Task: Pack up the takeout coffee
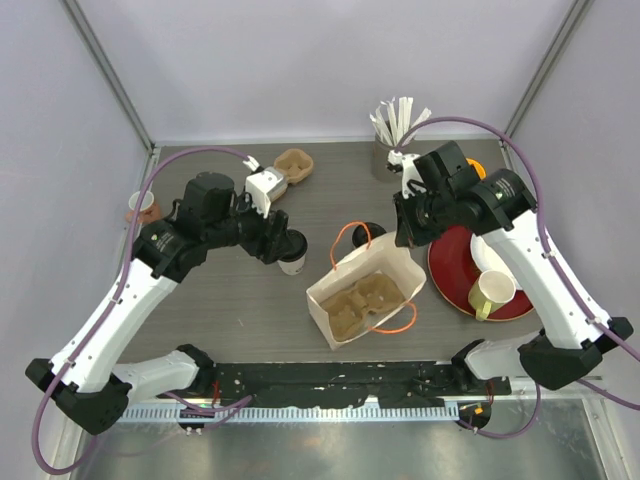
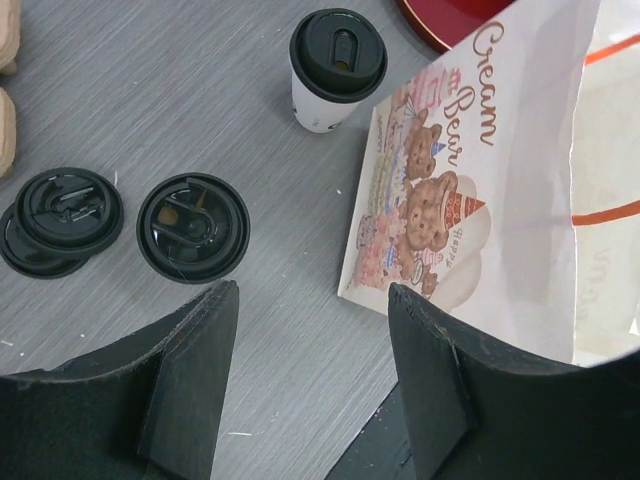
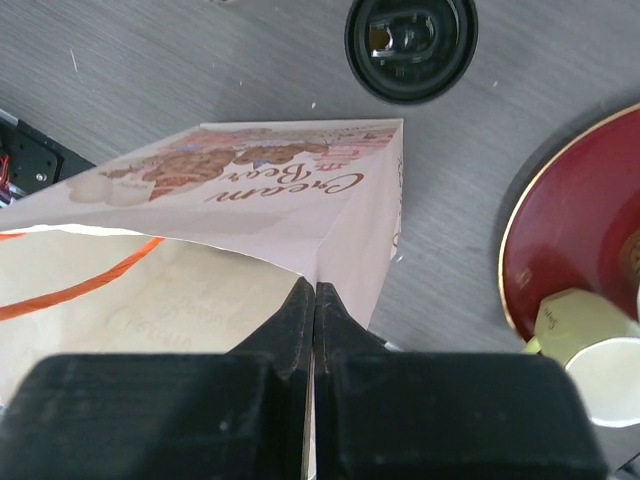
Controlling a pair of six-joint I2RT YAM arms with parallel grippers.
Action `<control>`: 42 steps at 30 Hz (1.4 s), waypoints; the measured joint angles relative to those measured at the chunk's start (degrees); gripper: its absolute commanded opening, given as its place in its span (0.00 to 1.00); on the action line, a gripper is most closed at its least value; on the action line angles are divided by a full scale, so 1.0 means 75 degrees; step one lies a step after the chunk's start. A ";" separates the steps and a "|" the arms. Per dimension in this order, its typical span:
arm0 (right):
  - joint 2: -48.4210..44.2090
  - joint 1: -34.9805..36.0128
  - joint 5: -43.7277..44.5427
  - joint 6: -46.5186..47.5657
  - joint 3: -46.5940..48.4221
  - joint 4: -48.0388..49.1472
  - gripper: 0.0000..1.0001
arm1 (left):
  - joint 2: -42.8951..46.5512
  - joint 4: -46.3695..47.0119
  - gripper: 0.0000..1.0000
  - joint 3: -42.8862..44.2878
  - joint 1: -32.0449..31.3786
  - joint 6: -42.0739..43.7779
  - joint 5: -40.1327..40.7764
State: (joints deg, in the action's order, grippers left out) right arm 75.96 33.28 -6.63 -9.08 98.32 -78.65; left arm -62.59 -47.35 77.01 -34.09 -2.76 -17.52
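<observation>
The takeout coffee (image 2: 335, 70), a small cream-white cup with a black lid, stands upright on the grey table by the far end of the paper bag (image 2: 500, 240). From above only its lid (image 3: 410, 40) shows; in the top view it is the dark round (image 1: 362, 236) by the bag's orange handle. My right gripper (image 3: 315, 290) is shut on the bag's end fold (image 1: 405, 240). The bag (image 1: 322, 318) stands open with a cardboard carrier (image 1: 360, 300) inside. My left gripper (image 2: 312, 295) hangs open over bare table beside the bag's left corner (image 1: 280, 247), holding nothing.
Another cup with a black lid (image 2: 192, 228) sits just past my left fingertip, showing a pale side in the top view (image 1: 293, 258). More lids (image 2: 62, 212) lie stacked beside it. A red plate (image 1: 455, 285) with a yellow-green mug (image 1: 494, 292) is right of the bag. Behind are stir sticks (image 1: 392, 135), a spare carrier (image 1: 295, 163) and a pink mug (image 1: 143, 205).
</observation>
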 measured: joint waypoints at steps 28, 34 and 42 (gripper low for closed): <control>0.1026 -0.0073 0.1480 0.2235 0.0175 0.0087 0.01 | 0.0172 -0.0332 0.65 -0.0181 0.0000 0.0227 -0.0076; 0.1023 -0.0358 0.1903 0.2827 0.0294 0.0067 0.01 | 0.0096 -0.0356 0.65 -0.0195 0.0000 0.0163 -0.0367; 0.1023 -0.0953 0.1941 0.3759 0.0318 0.0076 0.01 | 0.0096 -0.0356 0.64 -0.0291 0.0000 0.0082 -0.0609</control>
State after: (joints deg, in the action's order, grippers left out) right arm 83.64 26.13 7.92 19.11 100.71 -78.08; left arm -61.87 -50.02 74.83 -34.09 -2.15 -22.09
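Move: Off to the right hand's right, roughly 17 cm, and 4 cm ahead, lies the red plate, some 27 cm below; the yellow mug is about 18 cm right and 4 cm back. Hanging from the fingers, the paper bag has its middle some 8 cm left, 7 cm back and 13 cm below. A lidded coffee cup stands around 9 cm left and 7 cm ahead. From the left hand, the plate is about 43 cm right and 3 cm ahead. Keeping its pinch on the paper bag's rim, the right hand draws the bag forward, then diagonally forward and right towards the red plate, away from the lidded cup, about 7 cm each way, sinking slightly overall. Its wrist rolls some 25 degrees, left side down, so the fingers lose their leftward lean. The empty left hand eases back about 2 cm, fingers open. ##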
